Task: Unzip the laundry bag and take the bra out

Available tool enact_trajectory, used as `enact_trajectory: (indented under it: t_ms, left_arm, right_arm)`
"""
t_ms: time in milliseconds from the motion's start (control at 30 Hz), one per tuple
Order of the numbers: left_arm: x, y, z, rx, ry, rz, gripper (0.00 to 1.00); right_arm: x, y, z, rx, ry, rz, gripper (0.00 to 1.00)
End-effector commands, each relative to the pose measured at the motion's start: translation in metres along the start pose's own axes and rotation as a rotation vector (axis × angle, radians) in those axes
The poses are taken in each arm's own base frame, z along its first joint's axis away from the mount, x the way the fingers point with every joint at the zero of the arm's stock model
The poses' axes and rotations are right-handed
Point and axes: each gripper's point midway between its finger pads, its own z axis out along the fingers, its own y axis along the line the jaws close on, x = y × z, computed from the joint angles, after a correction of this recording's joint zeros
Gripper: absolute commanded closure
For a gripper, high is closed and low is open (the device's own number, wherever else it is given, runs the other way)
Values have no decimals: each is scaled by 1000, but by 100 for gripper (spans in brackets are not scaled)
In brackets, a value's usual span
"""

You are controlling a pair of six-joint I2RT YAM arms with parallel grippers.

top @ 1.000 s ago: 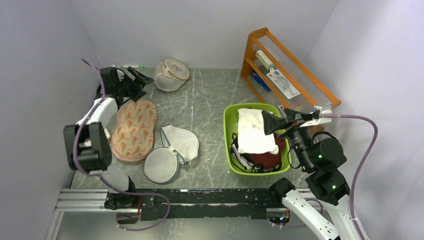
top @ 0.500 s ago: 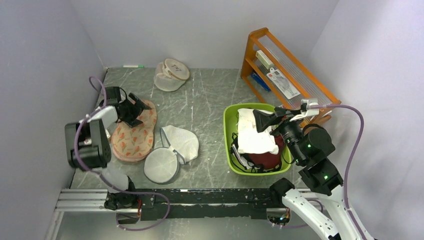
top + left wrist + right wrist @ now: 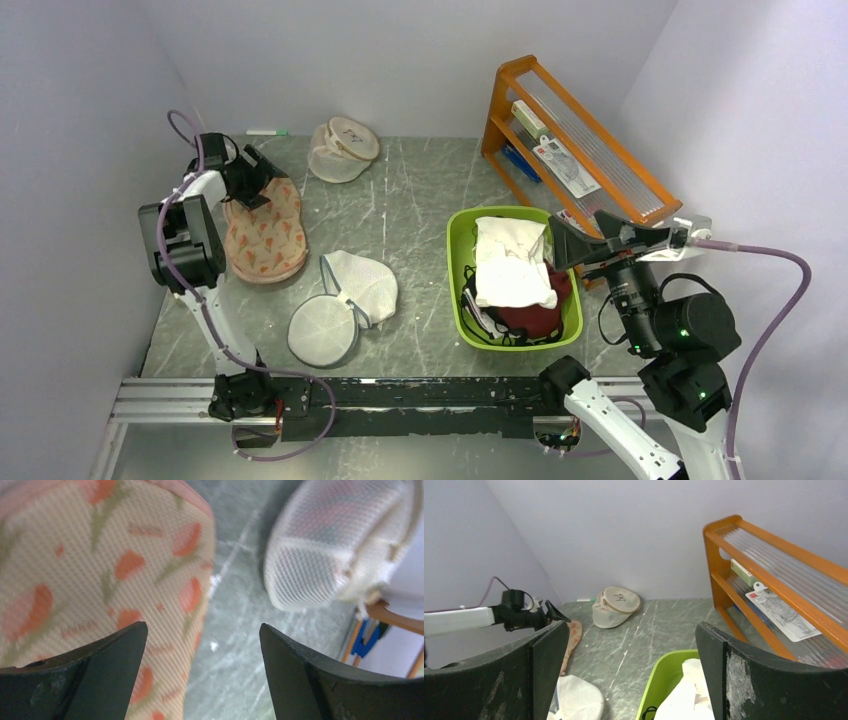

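The laundry bag (image 3: 342, 150) lies at the far end of the table, a round cream mesh clamshell with a small dark mark on its face. It also shows in the left wrist view, laundry bag (image 3: 330, 545), and in the right wrist view, laundry bag (image 3: 616, 606). A faint reddish shade comes through the mesh; the bra itself is hidden. My left gripper (image 3: 258, 176) (image 3: 203, 625) hovers open over the far end of the pink patterned bag (image 3: 265, 232), left of the laundry bag and apart from it. My right gripper (image 3: 577, 222) (image 3: 632, 624) is open and empty above the basket's far right side.
A white mesh bag (image 3: 345, 300) lies open near the front centre. The green basket (image 3: 455, 270) holds a white folded cloth (image 3: 510, 262) and a dark maroon cloth (image 3: 535, 318). An orange rack (image 3: 580, 140) stands at the back right. Walls close in on the left and far sides.
The left gripper has swung from over the pink bag's middle back toward the far left corner. The right arm has drawn back to the right. Both grippers stayed open.
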Motion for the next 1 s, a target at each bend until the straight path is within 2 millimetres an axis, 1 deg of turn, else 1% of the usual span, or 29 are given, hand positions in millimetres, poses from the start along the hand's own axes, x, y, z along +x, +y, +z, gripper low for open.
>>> enact_trajectory:
  t_ms: [0,67,133,167,200,300,367,400,433,467,500,533,567,633,700,733,767,800,833,900,967]
  left_arm:
    - [-14,-69,-73,158,-135,145,5]
    - [-1,-91,-97,189,-147,187,5]
    - [24,-104,-117,216,-102,212,5]
    - [41,-107,-126,238,-78,222,5]
    - [60,-115,-138,284,-57,246,5]
    - [130,-123,-170,387,32,340,5]
    - [185,-125,-187,443,118,412,5]
    - [210,-122,-193,452,154,436,5]
    - [241,-122,-200,466,206,462,5]
    - [265,-116,-203,472,244,471,5]
    - [285,-110,-206,471,283,474,5]
    - [304,-98,-206,445,319,471,5]
    - [314,-90,-205,417,329,470,5]
    - [327,-75,-200,366,329,477,5]
    - [328,-58,-186,293,317,464,5]
    - [326,-50,-177,252,303,467,5]
    - [325,-38,-163,181,301,464,5]
    - [319,-33,-154,136,275,472,5]
    - [316,-26,-140,83,280,483,5]
    - [302,-27,-119,33,237,497,5]
    - [283,-34,-101,24,179,482,5]
  right_arm:
    - [17,-10,7,48,57,-49,0]
    - [22,-9,12,45,63,-44,0]
    - [29,-5,20,30,79,-40,0]
    - [32,-3,23,21,84,-39,0]
    - [35,-1,26,14,92,-37,0]
    - [43,3,33,-7,105,-34,0]
    - [42,6,36,-19,99,-35,0]
    - [53,4,39,-18,118,-43,0]
    - [56,4,41,-20,121,-44,0]
    - [58,4,42,-20,123,-46,0]
    - [59,4,42,-19,125,-46,0]
    - [61,4,42,-18,126,-46,0]
    - [63,3,42,-18,129,-44,0]
    - [67,2,41,-20,130,-39,0]
    - [71,1,38,-21,129,-36,0]
    - [73,0,37,-18,129,-37,0]
    - [74,-2,35,-14,127,-42,0]
    - [75,-4,34,-7,128,-48,0]
    - [74,-6,33,1,128,-53,0]
    - [71,-9,30,18,129,-67,0]
    - [63,-11,26,28,123,-77,0]
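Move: Well back toward the base from the left hand, about 34 cm back and 21 cm to its right, lies the white mesh half of the laundry bag, some 4 cm lower; its round lid is roughly 43 cm back and 13 cm right of the hand. The orange-print pouch is about 14 cm behind the hand, almost straight back, and the beige mesh bag some 7 cm ahead and 18 cm right. From the right hand, the white mesh half lies about 33 cm left, 2 cm ahead and 42 cm below. Coming up off the orange-print pouch, the left hand rises about 18 cm, sweeps back and to its right, then sinks over the laundry bag's white mesh half, easing a few centimetres forward and left at the last. It turns some 35 degrees clockwise, fingers staying open; contact with the mesh can't be made out. The empty right hand drifts down, forward and a little left, still open. ##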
